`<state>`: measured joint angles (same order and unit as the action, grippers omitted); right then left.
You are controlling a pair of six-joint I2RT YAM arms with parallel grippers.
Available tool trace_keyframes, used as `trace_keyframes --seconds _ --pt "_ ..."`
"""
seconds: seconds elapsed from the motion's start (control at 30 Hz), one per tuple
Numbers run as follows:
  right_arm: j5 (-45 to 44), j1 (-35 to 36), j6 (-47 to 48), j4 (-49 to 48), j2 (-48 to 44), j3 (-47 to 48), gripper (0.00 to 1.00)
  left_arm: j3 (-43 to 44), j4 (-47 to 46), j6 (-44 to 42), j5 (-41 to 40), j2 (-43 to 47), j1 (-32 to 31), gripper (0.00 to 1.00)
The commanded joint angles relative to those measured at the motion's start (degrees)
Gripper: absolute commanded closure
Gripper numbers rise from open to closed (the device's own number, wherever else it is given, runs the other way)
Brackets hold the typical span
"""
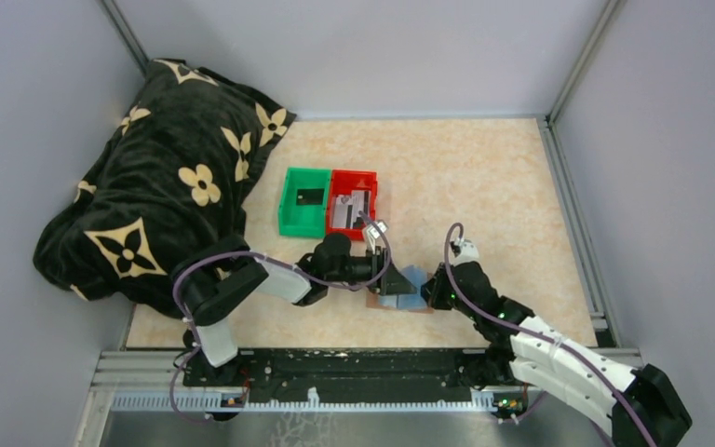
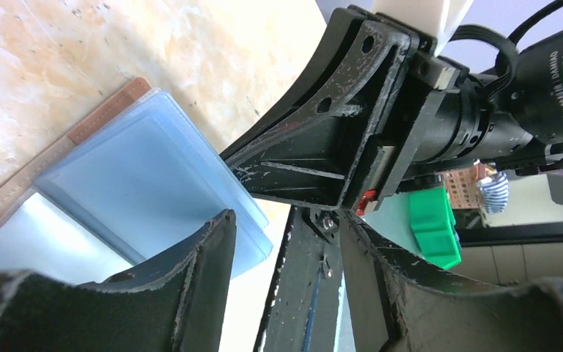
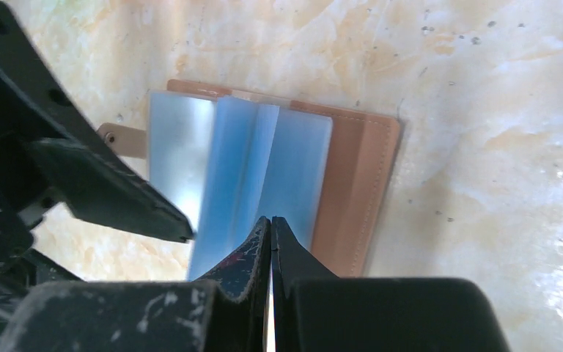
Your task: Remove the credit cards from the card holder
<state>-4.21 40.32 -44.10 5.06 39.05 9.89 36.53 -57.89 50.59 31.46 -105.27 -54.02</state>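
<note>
The card holder [image 1: 413, 287] lies open on the table, tan outside [image 3: 352, 183] with pale blue pockets [image 2: 139, 169]. My right gripper [image 3: 271, 220] is shut, its tips pinching a raised blue inner leaf of the holder. My left gripper [image 2: 289, 220] is open just to the left. Its fingers [image 2: 198, 271] are both to the left of the right gripper's shut tips, one over the blue pocket. A dark credit card [image 1: 309, 196] lies in the green bin [image 1: 289, 209]. Grey credit cards [image 1: 349, 209] lie in the red bin [image 1: 372, 191].
The two bins stand side by side just behind the holder. A black blanket with cream flowers [image 1: 158, 186] is heaped at the left. Grey walls and metal rails [image 1: 573, 214] close in the table. Both arms meet closely over the holder.
</note>
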Motion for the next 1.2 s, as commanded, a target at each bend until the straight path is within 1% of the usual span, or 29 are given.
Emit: trace_keyframes --seconds 0.0,0.03,0.07,0.13,0.17,0.2,0.23,0.27,0.3,0.33,0.37,0.4,0.5,0.57,0.7,0.77,0.87,1.03,1.17 --pt "-3.8 -0.5 3.2 3.3 -3.1 4.1 1.00 -0.6 10.5 -8.2 -6.9 8.7 -0.2 0.40" --pt "-4.6 -0.5 3.8 3.9 -4.4 4.4 1.00 -0.5 15.2 -10.0 -10.8 11.3 -0.2 0.40" --pt "-5.7 -0.5 4.1 4.3 -6.1 4.4 0.90 -0.5 19.5 -11.9 -14.9 13.7 -0.3 0.41" --pt "-8.1 -0.5 5.4 5.3 -9.5 4.5 0.62 -0.6 27.2 -15.4 -23.2 18.6 -0.2 0.40" --pt "-9.5 -0.5 6.4 6.0 -11.3 4.7 0.48 -1.0 29.6 -17.1 -26.4 21.1 -0.3 0.39" --pt "-10.9 -0.5 6.9 7.4 -12.2 5.2 0.38 -1.3 31.5 -18.2 -30.0 24.4 -0.3 0.38" --pt "-12.3 -0.5 7.5 8.2 -12.7 5.6 0.30 -1.7 33.2 -19.4 -32.0 26.6 -0.2 0.37" --pt "-13.1 -0.5 8.1 8.8 -13.0 6.1 0.25 -2.0 34.8 -20.2 -34.0 28.6 -0.2 0.31" --pt "-14.1 -0.5 8.7 9.3 -13.1 6.5 0.21 -1.8 37.5 -20.5 -36.4 30.5 -0.2 0.17" --pt "-15.3 -0.5 9.2 9.6 -13.0 6.9 0.18 -1.4 40.6 -20.6 -38.6 32.1 -0.1 0.08" --pt "-16.3 -0.5 10.0 9.5 -13.0 7.2 0.16 -1.0 43.5 -20.9 -40.5 33.7 -0.2 0.02" --pt "-17.3 -0.5 11.3 9.3 -13.0 7.6 0.16 -0.7 46.2 -21.2 -42.1 35.2 -0.2 0.01" --pt "-20.4 -0.5 15.6 8.6 -12.5 9.2 0.15 -0.7 52.5 -20.5 -45.8 39.7 -0.2 0.01" --pt "-22.2 -0.6 17.7 7.4 -11.9 10.1 0.15 -1.4 54.9 -19.9 -47.4 43.2 -0.2 0.01" --pt "-22.2 -0.6 19.6 5.4 -8.8 11.4 0.16 -3.8 57.0 -19.5 -49.9 49.8 -0.1 0.01" --pt "-21.6 -0.6 19.2 4.6 -6.7 11.2 0.16 -4.3 58.2 -19.4 -50.8 52.3 -0.1 0.01" --pt "-20.0 -0.6 18.3 3.1 -6.1 10.3 0.17 -4.4 60.5 -19.0 -52.4 54.9 -0.1 0.01" --pt "-19.0 -0.6 17.9 3.2 -6.5 9.7 0.17 -5.7 61.2 -18.6 -53.2 57.5 -0.1 0.01" --pt "-18.8 -0.6 18.2 3.7 -6.8 9.6 0.18 -6.0 60.1 -19.1 -51.9 56.9 -0.1 0.01"
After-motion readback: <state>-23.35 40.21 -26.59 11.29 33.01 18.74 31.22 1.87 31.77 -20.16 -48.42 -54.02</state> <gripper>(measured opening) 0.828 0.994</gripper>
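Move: The card holder lies open on the table with a blue sleeve raised. Its middle is about 2 cm left of the left hand point, level with it fore and aft and some 7 cm below. From the right hand it is about 5 cm left, 1 cm ahead and 4 cm below. The red box is about 20 cm ahead and 13 cm left of the left hand. The green box stands 11 cm left of the red box and level with it. The card holder is left alone as both empty hands back off it. The left hand swings some 19 cm left, with a rise of about 8 cm and some forward travel early on, turning its fingers from rightward to forward-right and down and opening from partly open to wide. The right hand, shut at the raised blue sleeve, comes free, opens wide and goes 7 cm up, 5 forward and 5 right, its fingers tipping up some 20 degrees. ##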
